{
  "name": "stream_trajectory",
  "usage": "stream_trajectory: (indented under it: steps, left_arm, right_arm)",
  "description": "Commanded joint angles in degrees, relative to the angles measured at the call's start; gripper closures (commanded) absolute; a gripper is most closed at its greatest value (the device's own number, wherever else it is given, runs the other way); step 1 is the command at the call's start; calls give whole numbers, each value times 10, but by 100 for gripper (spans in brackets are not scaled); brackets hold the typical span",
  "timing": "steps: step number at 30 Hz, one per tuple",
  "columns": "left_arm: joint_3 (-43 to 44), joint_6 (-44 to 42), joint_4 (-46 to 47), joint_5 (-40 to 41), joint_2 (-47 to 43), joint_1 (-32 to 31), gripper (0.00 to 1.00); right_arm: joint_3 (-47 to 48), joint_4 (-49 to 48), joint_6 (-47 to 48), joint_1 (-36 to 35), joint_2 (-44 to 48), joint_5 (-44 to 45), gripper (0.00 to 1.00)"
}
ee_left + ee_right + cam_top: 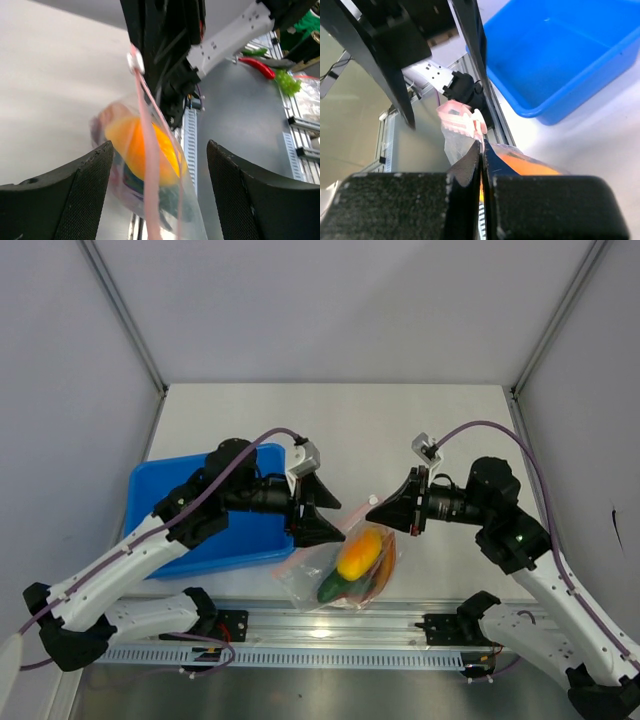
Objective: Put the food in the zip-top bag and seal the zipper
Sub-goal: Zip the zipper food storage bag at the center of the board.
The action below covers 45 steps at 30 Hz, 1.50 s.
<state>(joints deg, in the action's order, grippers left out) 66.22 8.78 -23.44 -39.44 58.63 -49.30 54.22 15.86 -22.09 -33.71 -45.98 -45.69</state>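
Note:
The clear zip-top bag [303, 577] hangs between my two grippers just above the table's near edge. Inside it are a yellow-orange piece [360, 552] and a green piece [330, 588]; the rest of the food is hard to make out through the plastic. My right gripper [373, 514] is shut on the bag's upper right corner [455, 142], by the pink end of the zipper [456, 114]. My left gripper [342, 520] is open, its fingers [75, 195] standing on either side of the bag. The pinkish zipper [148, 170] runs down between them over the orange piece [132, 147].
A blue tray [170, 505] lies on the table at the left, under my left arm. A metal rail [330, 625] runs along the near edge below the bag. Past the rail, a red chilli [257, 67] and a leafy green toy [288, 82] lie on a grey surface.

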Motion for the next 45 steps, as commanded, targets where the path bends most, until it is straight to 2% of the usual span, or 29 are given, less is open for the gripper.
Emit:
stream_trajectory:
  steps: [1,6,13,22,30,36,40,43,45]
  left_arm:
    - [50,22,66,40,15,1,23]
    - [101,26,79,45,74,-4,31]
    - [125,54,99,11,124,-14,40]
    - [113,56,110,-9,129,-14,40]
    - [123,56,106,-23,146,-15,53]
    - [118,57,103,-31,150,-14,57]
    - [117,56,102,-34,149,-14,71]
    - [118,61,102,-45,151,-14,98]
    - [117,66,102,-61,152,-14,99]
  right_arm:
    - [20,33,-18,-6,25,51,100]
    - [16,35,-33,-11,36,56,100]
    - [20,44,-31,-26,38,75,100]
    - [19,40,-29,-33,34,75,100]
    - [21,42,-26,-36,37,82,100]
    - [22,40,-25,-37,35,81,100]
    - [22,40,-24,-37,35,83,100]
    - [22,37,-26,-39,34,87,100]
    - [22,28,-33,-38,37,97,100]
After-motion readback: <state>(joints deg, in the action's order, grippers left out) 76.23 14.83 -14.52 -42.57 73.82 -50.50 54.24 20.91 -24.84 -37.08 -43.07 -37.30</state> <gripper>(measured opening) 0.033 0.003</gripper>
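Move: The white zipper slider sits at the far corner of the bag, about 7 cm to the left hand's right, 3 cm ahead and 2 cm above its open fingers. From that same hand the zipper strip's near end is some 7 cm back and 8 cm left, a little lower, and the yellow fruit in the bag about 5 cm back, 4 cm right and 7 cm below. From the right hand, which already pinches that corner, the slider is about 2 cm ahead, 1 cm left and 1 cm above. Rightward and forward in a low arc, rising about 5 cm and then sinking by half of that, the left hand goes some 6 cm to its right to the slider, its gap narrowing on the way. There it hardly moves while the fingers shut over slider and zipper strip beside the right fingertips. The right hand stays nearly still, keeping its pinch on the bag's corner. ##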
